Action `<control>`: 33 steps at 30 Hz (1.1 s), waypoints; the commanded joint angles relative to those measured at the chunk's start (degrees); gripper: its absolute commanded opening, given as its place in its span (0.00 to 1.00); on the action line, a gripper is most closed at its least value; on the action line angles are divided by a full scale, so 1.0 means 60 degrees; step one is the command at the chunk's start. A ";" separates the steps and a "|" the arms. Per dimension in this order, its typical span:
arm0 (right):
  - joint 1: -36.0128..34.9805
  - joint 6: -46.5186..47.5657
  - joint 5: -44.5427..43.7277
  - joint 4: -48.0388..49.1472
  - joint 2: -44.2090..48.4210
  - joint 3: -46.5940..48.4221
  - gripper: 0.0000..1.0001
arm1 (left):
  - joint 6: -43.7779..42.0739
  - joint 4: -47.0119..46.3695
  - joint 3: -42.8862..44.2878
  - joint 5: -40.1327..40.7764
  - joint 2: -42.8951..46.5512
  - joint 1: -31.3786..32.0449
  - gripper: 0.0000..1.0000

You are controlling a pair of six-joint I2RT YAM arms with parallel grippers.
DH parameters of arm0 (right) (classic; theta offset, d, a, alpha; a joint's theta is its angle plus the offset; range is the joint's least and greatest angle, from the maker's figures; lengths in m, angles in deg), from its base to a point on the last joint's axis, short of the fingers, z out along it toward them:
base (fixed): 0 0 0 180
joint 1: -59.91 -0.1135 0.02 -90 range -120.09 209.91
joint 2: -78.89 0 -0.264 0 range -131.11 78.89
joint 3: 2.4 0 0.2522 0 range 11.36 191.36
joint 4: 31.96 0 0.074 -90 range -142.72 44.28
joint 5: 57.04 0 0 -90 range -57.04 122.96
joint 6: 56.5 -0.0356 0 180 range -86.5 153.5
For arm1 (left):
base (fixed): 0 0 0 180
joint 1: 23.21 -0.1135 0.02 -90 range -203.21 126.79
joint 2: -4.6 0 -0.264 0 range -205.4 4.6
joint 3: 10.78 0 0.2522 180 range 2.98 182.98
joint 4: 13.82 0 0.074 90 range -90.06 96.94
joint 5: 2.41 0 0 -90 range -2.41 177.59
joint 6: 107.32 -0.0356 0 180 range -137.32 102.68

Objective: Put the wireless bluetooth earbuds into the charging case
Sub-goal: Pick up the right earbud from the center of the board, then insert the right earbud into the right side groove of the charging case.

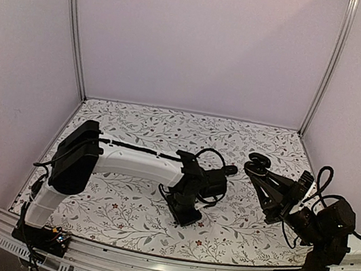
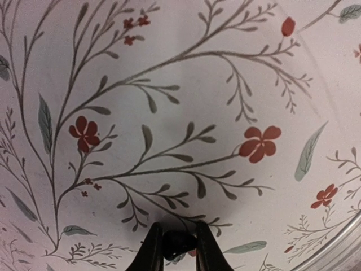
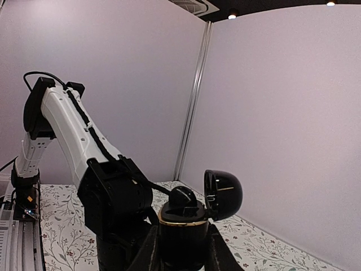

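Note:
A tiny black earbud (image 2: 179,244) sits between my left gripper's (image 2: 178,232) fingers, just above the flowered table cloth; both fingers touch it. In the top view the left gripper (image 1: 185,215) points down at the near part of the table. To the right, my right gripper (image 1: 262,172) is shut on the black charging case (image 1: 257,163) and holds it upright above the table. The case (image 3: 181,240) has a gold rim, and its lid (image 3: 224,195) hangs open to the right. Another earbud (image 3: 183,196) sits in it, its rounded top sticking up.
The left arm's black wrist block (image 3: 115,197) looms close to the left of the case. An aluminium rail (image 1: 146,267) runs along the near table edge and also shows as a rail (image 2: 333,243) in the left wrist view. Pale walls enclose the table on three sides.

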 commanded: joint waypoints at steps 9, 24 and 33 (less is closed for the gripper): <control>-0.0079 -0.0001 -0.0273 0.0212 0.0030 0.0028 0.00 | 0.0806 -0.3464 -0.2487 0.1599 0.3667 -0.0562 0.09; -0.0069 -0.0132 0.1392 0.1885 -0.1890 0.0550 0.00 | -0.1619 -1.1426 -0.6055 0.1281 0.9529 0.0506 0.09; -0.0069 -0.0711 0.2918 0.2797 -0.2837 0.0918 0.00 | -0.2490 -1.2707 -0.5804 -0.0011 0.8963 0.1271 0.07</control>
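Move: The open charging case, held in the right fingers, is about 12 cm to the right of the left hand, some 31 cm above it and 2 cm nearer the base. The left hand already has the earbud between its fingertips, down at the board. A closed black oval case rests on the board about 28 cm ahead of the left hand and 17 cm to its right. From the right hand, that earbud lies about 4 cm ahead, 14 cm to the left and 30 cm below. Keep the left fingers shut on the earbud and swing it fast, about 42 cm up off the board, bowing some 5 cm forward and then back 8 cm, while tilting the wrist about 90 degrees from pointing down to level, facing right and a little forward. Midway, start bringing the held case 5 cm left and slightly back to meet it, turning counter-clockwise. ##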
